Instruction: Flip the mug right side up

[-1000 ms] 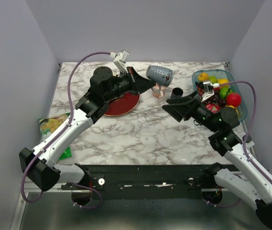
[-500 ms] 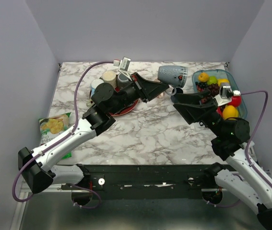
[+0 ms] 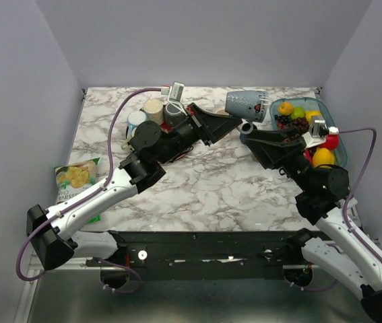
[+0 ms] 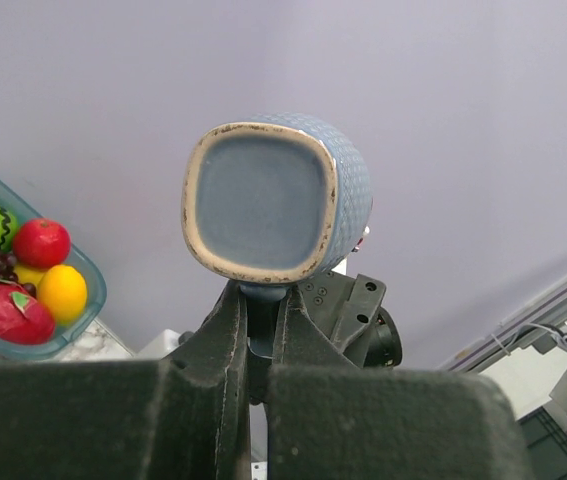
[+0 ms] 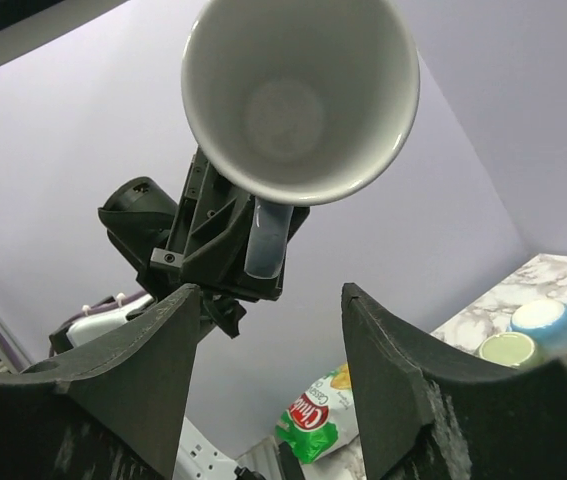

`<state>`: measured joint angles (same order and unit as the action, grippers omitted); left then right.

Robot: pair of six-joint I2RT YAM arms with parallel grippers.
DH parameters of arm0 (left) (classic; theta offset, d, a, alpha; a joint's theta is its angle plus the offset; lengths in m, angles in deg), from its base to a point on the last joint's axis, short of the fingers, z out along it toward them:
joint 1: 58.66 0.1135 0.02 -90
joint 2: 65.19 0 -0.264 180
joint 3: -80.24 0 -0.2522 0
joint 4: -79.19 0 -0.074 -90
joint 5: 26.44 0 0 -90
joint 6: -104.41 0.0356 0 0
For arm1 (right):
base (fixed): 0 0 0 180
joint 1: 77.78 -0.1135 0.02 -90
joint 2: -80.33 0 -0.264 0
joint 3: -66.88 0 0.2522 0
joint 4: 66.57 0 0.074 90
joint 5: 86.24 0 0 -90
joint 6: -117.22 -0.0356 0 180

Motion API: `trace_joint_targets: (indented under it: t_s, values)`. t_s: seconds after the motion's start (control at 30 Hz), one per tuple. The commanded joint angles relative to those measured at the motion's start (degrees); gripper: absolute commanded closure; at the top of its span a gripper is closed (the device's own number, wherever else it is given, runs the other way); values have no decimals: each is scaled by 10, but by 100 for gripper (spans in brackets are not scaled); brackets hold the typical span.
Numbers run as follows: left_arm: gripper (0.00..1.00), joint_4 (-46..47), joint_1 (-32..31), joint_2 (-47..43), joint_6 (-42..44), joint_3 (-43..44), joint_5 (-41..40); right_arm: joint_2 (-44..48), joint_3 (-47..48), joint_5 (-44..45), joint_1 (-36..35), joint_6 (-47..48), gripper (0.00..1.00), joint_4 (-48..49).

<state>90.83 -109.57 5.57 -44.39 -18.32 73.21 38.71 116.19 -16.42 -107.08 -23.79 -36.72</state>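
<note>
A blue-grey mug (image 3: 246, 105) with a white inside is held in the air over the back of the table, lying on its side with its mouth toward the right arm. My left gripper (image 3: 233, 122) is shut on its handle; the left wrist view shows the mug's base (image 4: 260, 200) above the closed fingers (image 4: 221, 330). My right gripper (image 3: 250, 138) is open just below and right of the mug, not touching it. The right wrist view looks into the mug's mouth (image 5: 298, 95), with the handle (image 5: 265, 240) above the gap between its fingers.
A red plate (image 3: 177, 149) and several small cups (image 3: 152, 109) lie at the back left behind the left arm. A clear tray of fruit (image 3: 310, 116) stands at the back right. A green snack bag (image 3: 73, 177) lies at the left edge.
The left gripper has carried the mug up and to the right, off the table. The right gripper has risen and swung under the mug, still open.
</note>
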Motion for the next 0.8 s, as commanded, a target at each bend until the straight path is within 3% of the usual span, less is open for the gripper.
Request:
trace_joint_targets:
  t_s: [0.0, 0.3, 0.5, 0.67, 0.77]
  values:
    - [100, 55, -8, 2, -6, 5, -12, 4, 24, 23, -4, 12, 35, 17]
    - [100, 59, -12, 5, -7, 0, -11, -11, 51, 30, -4, 13, 37, 7]
    - [100, 59, -14, 10, -7, 2, -9, -28, 74, 24, -4, 11, 43, -20]
    - [100, 60, -16, 13, -8, -2, -7, -39, 89, 23, -4, 9, 58, -44]
    - [100, 59, -16, 12, -3, -4, -8, -42, 92, 26, -4, 9, 82, -54]
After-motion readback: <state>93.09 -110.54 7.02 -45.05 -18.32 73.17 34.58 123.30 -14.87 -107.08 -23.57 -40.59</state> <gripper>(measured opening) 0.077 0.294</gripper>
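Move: The mug hangs sideways in the air, its handle still pinched by the left fingers and its mouth facing the right gripper; its body is about 4 cm ahead of the left hand, 2 cm right and 5 cm above. From the right hand it lies about 5 cm ahead, 1 cm left and 8 cm up. Far below the right hand, about 40 cm down, a dark mug stands some 30 cm ahead and 8 cm right, with a small brown cup 23 cm ahead and 11 cm right. Rising about 3 cm under the mug's mouth, the right hand brings its half-open fingers up either side of the handle, then eases forward roughly 1.5 cm while they close to under a third open around it, beside the left fingertips; whether the pads touch can't be made out. The left hand keeps its grip and holds the mug nearly still. ##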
